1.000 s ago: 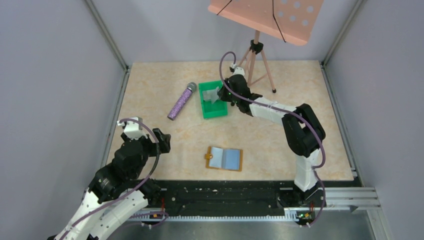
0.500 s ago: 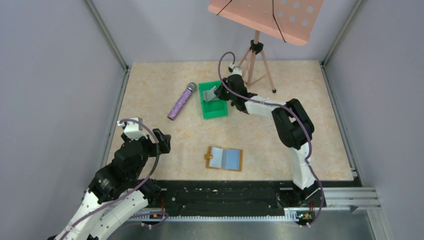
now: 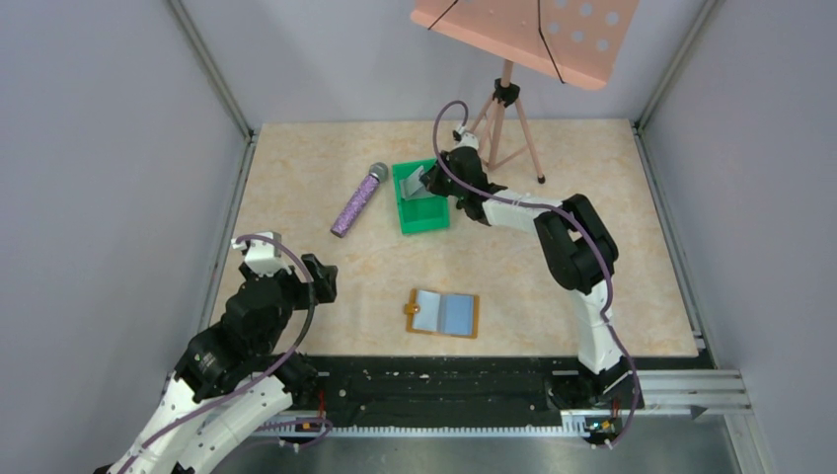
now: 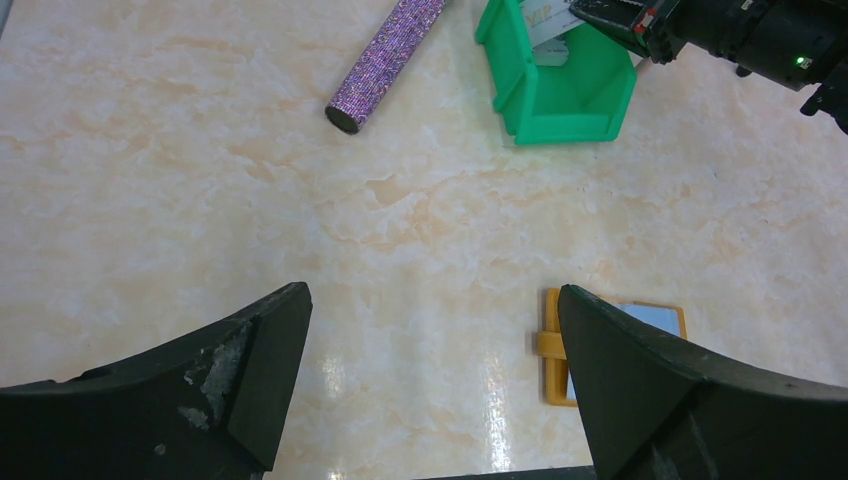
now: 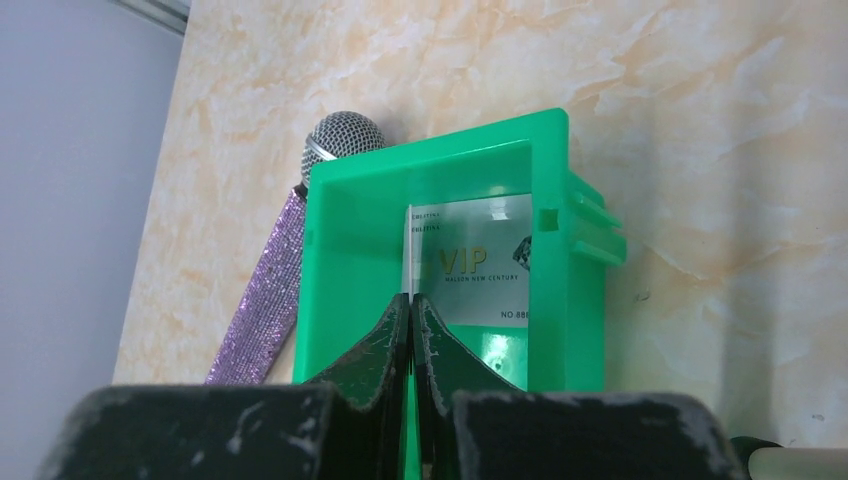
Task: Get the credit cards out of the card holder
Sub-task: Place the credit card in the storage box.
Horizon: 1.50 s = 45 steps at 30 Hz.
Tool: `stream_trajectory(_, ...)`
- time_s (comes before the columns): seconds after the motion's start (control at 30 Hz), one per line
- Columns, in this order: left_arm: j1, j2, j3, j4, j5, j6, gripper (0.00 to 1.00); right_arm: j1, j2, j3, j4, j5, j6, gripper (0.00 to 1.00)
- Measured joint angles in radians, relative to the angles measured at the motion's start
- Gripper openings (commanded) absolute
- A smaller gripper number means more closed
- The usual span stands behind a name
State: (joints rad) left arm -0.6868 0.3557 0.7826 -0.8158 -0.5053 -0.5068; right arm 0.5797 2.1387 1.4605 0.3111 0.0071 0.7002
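Note:
The card holder (image 3: 444, 313) lies open and flat on the table near the front, tan with pale blue pockets; in the left wrist view its clasp side (image 4: 551, 345) and far edge show past my finger. My right gripper (image 5: 411, 300) is shut on a credit card (image 5: 410, 245), seen edge-on as a thin pale line, over the green bin (image 5: 430, 150). Another credit card (image 5: 480, 265), printed "VIP", leans inside the bin. From above, the right gripper (image 3: 436, 182) holds the grey card (image 3: 418, 182) over the bin (image 3: 424, 219). My left gripper (image 4: 430, 330) is open and holds nothing, left of the card holder.
A purple glittery microphone (image 3: 357, 200) lies just left of the bin, also seen in the right wrist view (image 5: 265, 300). A music stand's tripod (image 3: 508, 109) stands behind the right gripper. Grey walls close in both sides.
The right arm's elbow has swung left and forward, and its gripper with the card has shifted slightly over the bin. The left arm has not moved.

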Motion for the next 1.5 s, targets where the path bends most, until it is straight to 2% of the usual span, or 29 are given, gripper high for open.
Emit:
stream_trajectory(0.4, 0.000, 0.000, 0.000, 0.000, 0.000, 0.000, 0.99, 0.000, 0.006, -0.021, 0.069, 0.008, 0.093, 0.02)
stream_trajectory(0.83, 0.000, -0.009, 0.000, 0.000, 0.000, 0.000, 0.99, 0.004, 0.024, -0.018, 0.044, 0.038, 0.116, 0.33)
stream_trajectory(1.13, 0.000, -0.009, -0.001, 0.000, 0.000, 0.000, 0.99, 0.005, 0.024, 0.060, -0.108, 0.090, 0.088, 0.43)
stream_trajectory(1.5, 0.000, -0.009, -0.002, 0.000, -0.001, 0.000, 0.99, 0.002, 0.024, 0.150, -0.241, 0.103, 0.026, 0.44)
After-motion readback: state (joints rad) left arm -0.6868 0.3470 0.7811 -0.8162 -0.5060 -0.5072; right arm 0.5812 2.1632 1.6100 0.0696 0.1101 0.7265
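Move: The right hand holds a credit card over the green storage box, whose middle lies about 3 cm back, 1 cm left and 4 cm below. The card stack inside is roughly straight below, 1 cm left. The microphone's middle is some 14 cm left and 4 cm back, the nearest tripod foot 7 cm right and 5 cm back. From the left hand, the storage box is about 27 cm ahead, 22 cm right, and well below. The right hand dips 1.5 cm, opens nearly halfway, releasing the credit card, and drifts about 1.5 cm right. ##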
